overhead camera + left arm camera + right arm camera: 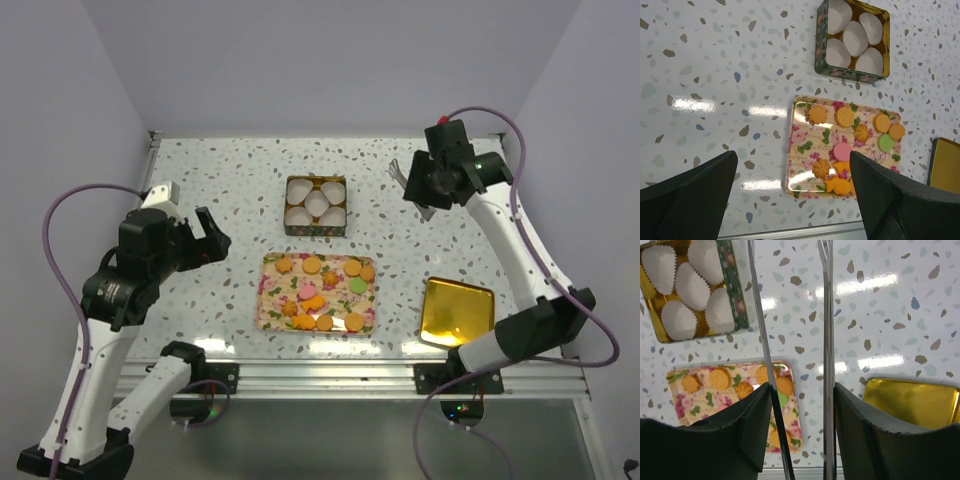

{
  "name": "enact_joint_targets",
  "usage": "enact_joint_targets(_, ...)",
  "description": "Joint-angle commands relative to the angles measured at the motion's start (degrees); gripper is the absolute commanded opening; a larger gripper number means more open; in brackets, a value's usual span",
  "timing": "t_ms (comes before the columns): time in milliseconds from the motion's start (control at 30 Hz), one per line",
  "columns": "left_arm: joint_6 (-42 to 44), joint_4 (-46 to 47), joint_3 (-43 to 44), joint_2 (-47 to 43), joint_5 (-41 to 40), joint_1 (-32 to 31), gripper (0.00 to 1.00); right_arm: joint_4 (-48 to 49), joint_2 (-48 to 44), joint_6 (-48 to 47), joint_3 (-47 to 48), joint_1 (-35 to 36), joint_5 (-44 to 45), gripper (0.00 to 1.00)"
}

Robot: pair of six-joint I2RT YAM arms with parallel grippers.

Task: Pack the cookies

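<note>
The cookies, mostly orange with a pink and a green one, lie on a floral tray at the table's front centre; they also show in the left wrist view and the right wrist view. My right gripper hangs high at the back right, half open around metal tongs whose two blades stick out apart between its fingers. My left gripper hovers open left of the tray, with nothing between its fingers.
A floral tin lined with several white paper cups stands behind the tray. Its gold lid lies at the front right, near the table edge. A metal rail runs along the near edge.
</note>
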Motion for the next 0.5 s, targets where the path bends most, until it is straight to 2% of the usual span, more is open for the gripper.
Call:
enact_joint_targets(0,-0.5,2.1,1.7,-1.0,2.4,-0.6,1.00,-5.5,-5.1,2.0,-1.9,0.2,-4.1,0.53)
enact_joint_targets(167,-0.9,1.4,2.0,-2.0,2.7,-0.7,1.00,-11.1,-11.4,1.9,-3.8,1.8,-10.7,0.51)
enact_joint_targets(300,-1.3,1.5,1.0,-2.9,2.8,-0.7,1.00,-13.2,-16.9,4.8,-7.6,10.0,-13.9,0.51)
enact_joint_targets(467,-1.8,1.2,0.0,-4.0,3.0,-0.7,1.00,-15.1,-23.0,12.4,-12.7,19.5,-13.0,0.49)
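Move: Down to the right hand's left lies the floral cookie tray, its middle about 12 cm back, 19 cm left and 24 cm below. The box with paper cups stands some 9 cm ahead of that hand and 20 cm left. The gold tray lies about 16 cm back and 10 cm right. From the left hand the floral tray is roughly level fore-and-aft, 18 cm right and 26 cm below. Carrying the tongs already pinched in its fingers, the right hand sweeps back about 16 cm and, in the later part, also some 6 cm left towards the floral cookie tray, staying high. Its wrist swings the tongs counter-clockwise by some 15 degrees and rolls its left side up a little, while the fingers keep their hold. ##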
